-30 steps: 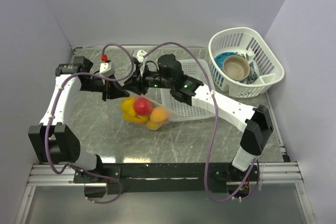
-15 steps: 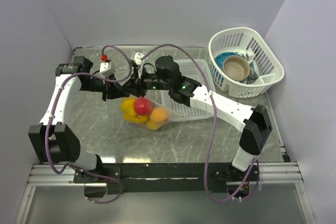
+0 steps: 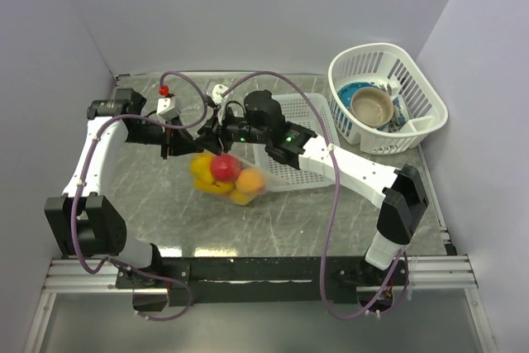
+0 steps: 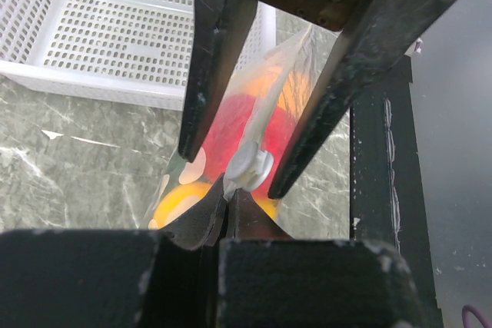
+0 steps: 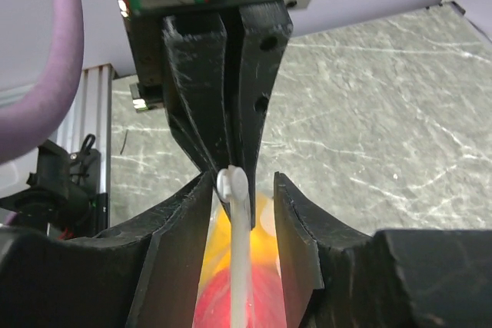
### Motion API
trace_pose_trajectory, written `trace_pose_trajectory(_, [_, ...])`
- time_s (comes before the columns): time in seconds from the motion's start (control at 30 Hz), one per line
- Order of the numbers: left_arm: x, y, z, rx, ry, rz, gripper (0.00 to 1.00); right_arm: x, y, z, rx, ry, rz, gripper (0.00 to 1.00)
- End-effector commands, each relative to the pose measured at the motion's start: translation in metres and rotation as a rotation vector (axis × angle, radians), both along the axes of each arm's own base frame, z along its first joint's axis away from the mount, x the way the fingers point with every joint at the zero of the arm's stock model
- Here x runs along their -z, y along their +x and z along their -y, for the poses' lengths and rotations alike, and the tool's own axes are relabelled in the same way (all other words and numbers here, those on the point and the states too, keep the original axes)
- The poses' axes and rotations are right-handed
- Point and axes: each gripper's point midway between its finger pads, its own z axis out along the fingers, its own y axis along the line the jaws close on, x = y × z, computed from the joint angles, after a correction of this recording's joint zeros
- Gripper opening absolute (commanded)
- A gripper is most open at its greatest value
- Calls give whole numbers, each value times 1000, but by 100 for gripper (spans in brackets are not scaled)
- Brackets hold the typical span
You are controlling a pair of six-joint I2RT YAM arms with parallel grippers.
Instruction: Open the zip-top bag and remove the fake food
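The zip-top bag (image 3: 223, 178) hangs low over the table, holding the fake food: a red piece (image 3: 223, 166), a yellow one (image 3: 202, 169) and an orange one (image 3: 250, 181). My left gripper (image 4: 229, 202) is shut on the end of the bag's white zip strip (image 5: 241, 266), just behind the white slider (image 4: 251, 165). My right gripper (image 5: 242, 180) faces it from the other side. It is open, one jaw on each side of the slider (image 5: 232, 183), with a gap on the right. Red and yellow food shows through the plastic below.
A rectangular white lattice basket (image 3: 297, 153) lies right behind the bag, under the right arm. A round white basket (image 3: 417, 93) with a bowl and dishes stands at the back right.
The right gripper's jaws have spread wider around the slider. The left gripper and the bag have stayed put.
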Motion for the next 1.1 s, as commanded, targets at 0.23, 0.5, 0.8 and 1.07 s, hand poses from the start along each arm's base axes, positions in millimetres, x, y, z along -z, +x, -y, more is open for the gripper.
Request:
trace_pose_trajectory(0.23, [-16, -3, 3, 8, -11, 27, 1, 2, -7, -5, -25, 0, -7, 26])
trace_pose_trajectory(0.5, [-15, -3, 4, 11, -16, 19, 1, 2, -13, -4, -44, 0, -9, 11])
trace_pose_trajectory(0.8, [-15, -1, 3, 8, -13, 20, 1, 23, -7, 27, 30, -20, -35, 7])
trace_pose_trajectory(1.07, [-13, 0, 3, 8, -10, 11, 1, 38, -4, 67, 116, -25, -57, 7])
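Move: The zip-top bag's white slider already sits between the right hand's open fingertips, practically at the hand point. For that hand, the bag's red food lies about 5 cm right, 2 back and 10 below, the yellow food some 2 back and 11 below, straight under it, and the white basket's middle about 22 right, 5 ahead and 14 below. For the left hand, pinching the bag's zip end, the slider is about 2 cm right, level with it in reach and height. The right fingers close on the slider and pinch it. Barely moving at first, the hand then draws the slider right and down along the zip, away from the left fingertips, about 4 cm right and 3 cm down and still speeding up at the end. The left hand keeps its pinch on the zip's end and stays put as the anchor. ##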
